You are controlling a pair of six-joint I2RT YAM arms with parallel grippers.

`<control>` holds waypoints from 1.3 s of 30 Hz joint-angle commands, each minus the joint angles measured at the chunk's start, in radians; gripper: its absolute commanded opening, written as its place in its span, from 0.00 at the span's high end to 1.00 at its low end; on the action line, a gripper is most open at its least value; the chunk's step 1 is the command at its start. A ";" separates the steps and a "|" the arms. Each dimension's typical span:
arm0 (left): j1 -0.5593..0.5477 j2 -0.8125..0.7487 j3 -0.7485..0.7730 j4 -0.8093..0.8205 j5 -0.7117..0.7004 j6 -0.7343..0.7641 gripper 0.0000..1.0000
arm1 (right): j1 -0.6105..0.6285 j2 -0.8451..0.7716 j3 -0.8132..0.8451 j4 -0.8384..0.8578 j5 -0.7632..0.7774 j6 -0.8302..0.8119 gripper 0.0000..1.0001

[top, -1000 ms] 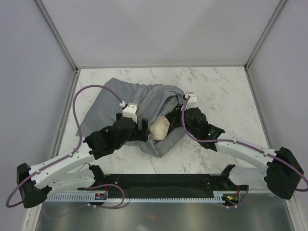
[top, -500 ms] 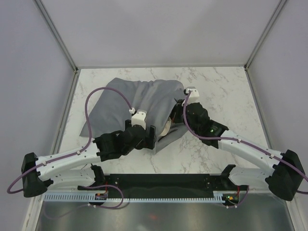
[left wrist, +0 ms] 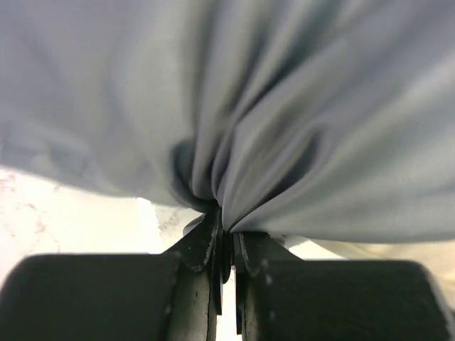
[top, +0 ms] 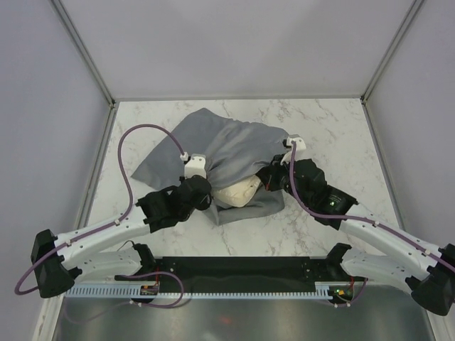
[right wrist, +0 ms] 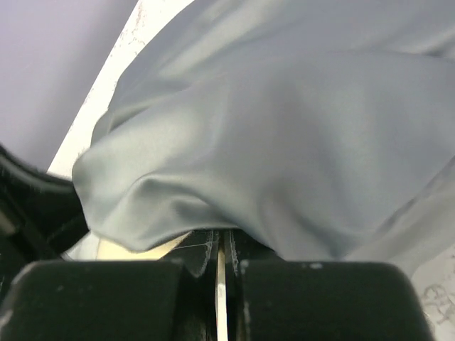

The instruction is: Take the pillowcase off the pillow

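The grey pillowcase (top: 220,145) lies bunched on the marble table, its open end toward me. A cream pillow (top: 237,192) pokes out of that opening between the two arms. My left gripper (top: 202,186) is shut on a gathered fold of the pillowcase (left wrist: 284,142) at the left of the opening. My right gripper (top: 272,177) is shut on the pillowcase's edge (right wrist: 284,142) at the right of the opening. A sliver of the pillow (right wrist: 131,249) shows under the cloth in the right wrist view. Most of the pillow is hidden inside the case.
The marble table (top: 334,135) is walled by grey panels left, right and behind. A black rail (top: 242,270) with the arm bases runs along the near edge. Purple cables loop over both arms.
Both grippers have shifted right and away with the cloth. The pillowcase now bunches further back, and more of the cream pillow shows at the opening.
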 commanded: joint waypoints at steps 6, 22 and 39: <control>0.144 0.017 0.053 0.024 -0.045 0.123 0.92 | -0.004 -0.176 -0.021 -0.049 -0.010 -0.024 1.00; 0.350 0.391 0.254 0.168 0.166 0.311 0.16 | -0.004 -0.274 -0.124 -0.080 -0.114 0.010 1.00; 0.345 -0.027 0.134 -0.014 0.722 0.311 0.00 | -0.004 -0.038 -0.067 0.076 -0.031 0.045 1.00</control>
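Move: The left hand holds a gathered fold of the pillowcase and takes it to a release spot about 11 cm ahead, 3 cm left and 3 cm lower. The exposed pillow end lies some 9 cm to its right, level with it and about 3 cm lower; the pillowcase bulk lies around 15 cm ahead, 6 cm right and 7 cm below. From the right hand, the exposed pillow end sits roughly 8 cm left, 4 cm back and 8 cm below. Still pinching the gathered case, the left hand shoves it forward off the pillow by about 11 cm, slightly left and finally dipping, then opens wide and draws back and up. The right fingers stay shut on the pillow's corner beside the case rim, pulling back and right some 5 cm and sinking, then easing forward while still going down. ##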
